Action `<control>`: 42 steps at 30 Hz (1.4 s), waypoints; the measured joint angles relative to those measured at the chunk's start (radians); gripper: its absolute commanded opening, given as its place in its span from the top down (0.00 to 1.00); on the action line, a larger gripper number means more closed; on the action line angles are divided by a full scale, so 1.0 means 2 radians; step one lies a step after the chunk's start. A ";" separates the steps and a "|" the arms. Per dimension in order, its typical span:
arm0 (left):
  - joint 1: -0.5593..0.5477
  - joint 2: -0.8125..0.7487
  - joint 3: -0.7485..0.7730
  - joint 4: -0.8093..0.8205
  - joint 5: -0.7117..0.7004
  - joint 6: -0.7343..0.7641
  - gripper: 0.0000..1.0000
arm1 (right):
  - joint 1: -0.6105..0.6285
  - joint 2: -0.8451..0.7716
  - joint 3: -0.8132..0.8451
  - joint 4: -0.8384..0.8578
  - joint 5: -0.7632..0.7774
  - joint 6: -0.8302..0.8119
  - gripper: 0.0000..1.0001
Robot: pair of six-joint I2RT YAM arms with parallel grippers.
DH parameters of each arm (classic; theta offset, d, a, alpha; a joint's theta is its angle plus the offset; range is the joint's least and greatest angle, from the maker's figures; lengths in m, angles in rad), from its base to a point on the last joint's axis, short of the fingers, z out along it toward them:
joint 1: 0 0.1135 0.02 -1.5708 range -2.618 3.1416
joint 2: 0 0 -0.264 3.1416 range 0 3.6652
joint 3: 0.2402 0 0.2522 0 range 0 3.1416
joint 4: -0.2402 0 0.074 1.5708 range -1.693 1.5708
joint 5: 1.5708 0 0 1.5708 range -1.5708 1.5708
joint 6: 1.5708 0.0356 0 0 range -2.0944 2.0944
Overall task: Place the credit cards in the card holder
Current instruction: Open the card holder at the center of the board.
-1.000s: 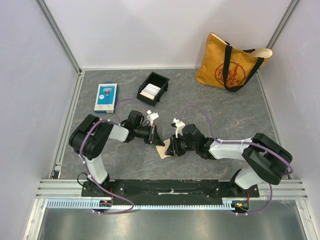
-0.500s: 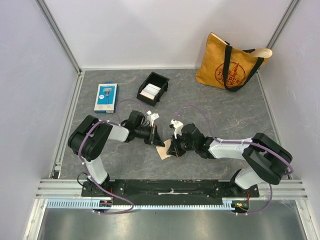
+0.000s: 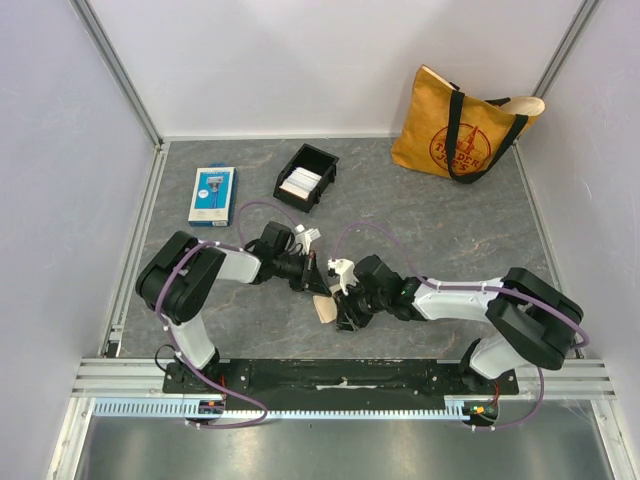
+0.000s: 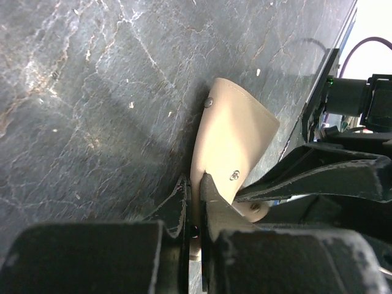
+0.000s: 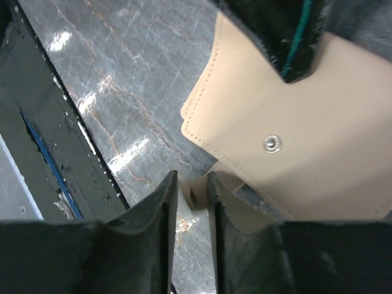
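The tan card holder point(image 3: 323, 306) lies low over the dark table between my two arms. My left gripper point(image 4: 195, 184) is shut on the edge of one flap of the card holder point(image 4: 236, 135), which curves up away from it. My right gripper point(image 5: 192, 180) stands at the near side of the card holder point(image 5: 294, 122), its fingers slightly open at the two sides of the small snap tab point(image 5: 195, 195). In the top view the right gripper point(image 3: 345, 312) sits just right of the holder, the left gripper point(image 3: 312, 276) just behind it. The credit cards point(image 3: 300, 184) lie stacked in a black tray.
The black tray point(image 3: 318, 160) stands at the back centre. A blue-and-white package point(image 3: 212, 195) lies at the back left. A yellow tote bag point(image 3: 462, 125) leans against the back right wall. A metal rail point(image 3: 340, 378) runs along the near edge.
My right gripper has moved toward the near side, down to the holder's near edge and tab. The left gripper stays shut on the flap.
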 measured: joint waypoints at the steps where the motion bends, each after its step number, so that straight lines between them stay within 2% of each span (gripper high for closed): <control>1: 0.000 -0.001 0.000 -0.002 -0.002 0.000 0.98 | 0.002 0.003 0.004 -0.008 0.000 0.001 0.62; 14: 0.019 -0.039 -0.017 0.006 -0.076 0.000 0.98 | 0.015 -0.001 0.026 -0.100 -0.006 0.036 0.56; 17: 0.019 -0.051 -0.034 0.019 -0.081 -0.003 0.98 | 0.017 -0.011 0.030 -0.120 0.023 0.053 0.45; 19: 0.019 -0.064 -0.050 0.025 -0.086 -0.011 0.90 | 0.013 -0.028 0.035 -0.143 0.058 0.066 0.41; 20: 0.019 -0.074 -0.061 0.029 -0.090 -0.017 0.81 | 0.008 -0.038 0.038 -0.156 0.080 0.073 0.39; 22: 0.019 -0.101 -0.089 0.029 -0.100 -0.030 0.66 | -0.008 -0.061 0.051 -0.181 0.121 0.089 0.27; 23: 0.019 -0.113 -0.100 0.029 -0.103 -0.037 0.56 | -0.017 -0.072 0.060 -0.187 0.137 0.098 0.27; 28: 0.019 -0.191 -0.132 -0.002 -0.123 -0.063 0.32 | -0.068 -0.093 0.134 -0.202 0.202 0.123 0.21; 32: 0.019 -0.255 -0.117 -0.080 -0.161 -0.061 0.14 | -0.097 -0.039 0.221 -0.209 0.241 0.134 0.18; 36: 0.019 -0.301 -0.068 -0.148 -0.212 -0.059 0.12 | -0.118 0.052 0.311 -0.213 0.266 0.148 0.16; 42: 0.020 -0.310 -0.008 -0.192 -0.271 -0.058 0.11 | -0.150 0.171 0.430 -0.216 0.278 0.175 0.15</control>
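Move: At the holder's far-left edge, the left fingers are shut on the leather; the card holder's middle lies about 3 cm back and 2 cm right of them. From the right hand that middle is some 5 cm ahead and 3 cm left, the loose strap sitting right at its fingertips. The black tray stands roughly 33 cm ahead and 8 cm left of the right hand, the blue-white box about 28 cm ahead and 29 cm left. Drawing back about 3 cm, the right hand opens and leaves the strap, then lifts some 12 cm and sweeps about 30 cm forward towards the black tray, turning clockwise about 55 degrees. The left hand, still pinching the holder, shifts forward and left, comes back, opens wide to let go, then rises about 10 cm while turning some 30 degrees counter-clockwise. ##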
